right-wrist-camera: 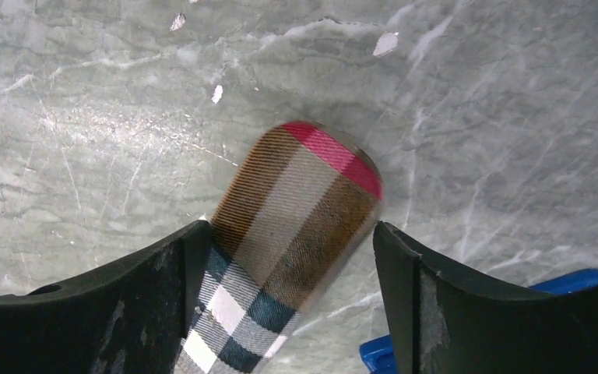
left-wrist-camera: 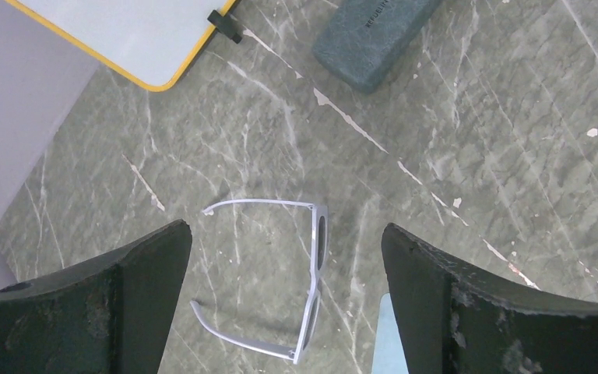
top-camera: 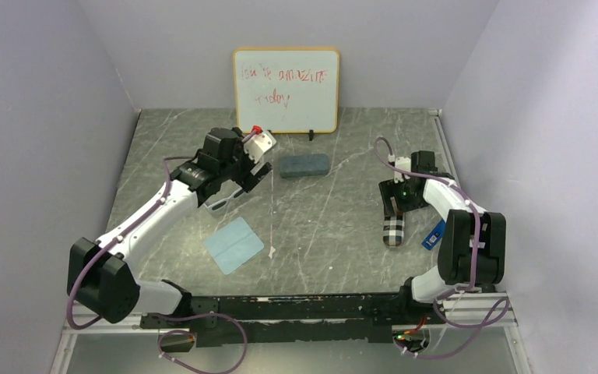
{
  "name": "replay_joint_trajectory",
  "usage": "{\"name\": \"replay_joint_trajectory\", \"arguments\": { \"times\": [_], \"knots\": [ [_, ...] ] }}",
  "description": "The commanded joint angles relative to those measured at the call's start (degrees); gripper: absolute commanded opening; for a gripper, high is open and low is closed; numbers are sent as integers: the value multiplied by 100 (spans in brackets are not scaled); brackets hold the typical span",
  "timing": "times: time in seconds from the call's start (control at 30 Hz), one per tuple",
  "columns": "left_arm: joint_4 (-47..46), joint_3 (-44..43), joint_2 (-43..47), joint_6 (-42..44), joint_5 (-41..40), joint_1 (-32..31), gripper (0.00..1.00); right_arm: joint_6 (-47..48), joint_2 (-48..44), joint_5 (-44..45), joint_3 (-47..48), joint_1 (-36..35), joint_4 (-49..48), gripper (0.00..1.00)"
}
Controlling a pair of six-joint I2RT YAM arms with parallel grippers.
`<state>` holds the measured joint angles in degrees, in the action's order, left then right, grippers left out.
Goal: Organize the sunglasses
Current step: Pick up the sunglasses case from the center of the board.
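White-framed sunglasses with dark lenses lie on the marble table, temples unfolded. My left gripper hovers above them, open, its fingers wide on either side and touching nothing. From the top view only a bit of the white sunglasses shows under the left gripper. My right gripper is low over a plaid case and straddles it, open. Its left finger is against the case; the right finger stands apart from it. The top view has the right gripper at the far end of the plaid case.
A grey-blue case lies at mid-back, before a whiteboard leaning on the rear wall. A light-blue cloth sits near the left arm. A blue object lies just right of the plaid case. Walls close in both sides.
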<state>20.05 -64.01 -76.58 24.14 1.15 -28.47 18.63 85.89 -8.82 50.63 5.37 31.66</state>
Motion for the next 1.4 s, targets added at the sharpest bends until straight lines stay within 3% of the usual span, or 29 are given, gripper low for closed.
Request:
{"name": "replay_joint_trajectory", "arguments": {
  "times": [0.0,0.3,0.5,0.67,0.8,0.97,1.03,1.13,1.37],
  "knots": [
    [-286,88,248,-155,-106,-14,96,-101,182,87,53,-63,127,76],
    [-239,28,79,-244,1,-17,96,-101,302,191,331,-379,301,66],
    [-300,113,95,-218,-12,-16,96,92,129,545,351,-509,451,81],
    [-309,152,51,-247,67,-22,96,141,165,606,252,-510,460,81],
    [-285,138,24,-244,125,-27,97,162,124,605,213,-510,453,75],
    [-304,159,37,-240,246,-27,96,294,112,561,197,-511,473,58],
    [-309,152,38,-264,392,-34,96,303,108,442,265,-510,502,48],
    [-301,110,-4,-298,806,-43,96,328,78,-107,501,-510,640,43],
    [-449,-315,-225,-473,2577,-49,96,424,-335,-2232,1621,-510,930,40]
  ]
}}
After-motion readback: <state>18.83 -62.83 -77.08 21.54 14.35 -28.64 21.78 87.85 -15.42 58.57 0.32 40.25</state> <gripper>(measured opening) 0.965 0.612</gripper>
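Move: The plaid sunglasses case already lies between the right hand's open fingers, its length running forward, its middle about 4 cm back of that hand, level sideways and some 1 cm below it. The blue box lies roughly 8 cm back and 11 cm to the hand's right, 3 cm down; the blue-grey case is about 15 cm ahead and 24 cm left. From the left hand the plaid case is some 10 cm back, 38 cm right and 19 cm below. The right fingers close across the forward part of the plaid case while the hand edges a couple of cm left, reopen a little, then shut to pinch it by both long sides and carry it about 3 cm left and up, turning some 10 degrees counter-clockwise in all. Near the end the empty left hand, fingers still wide, starts right about 4 cm and slightly back. ##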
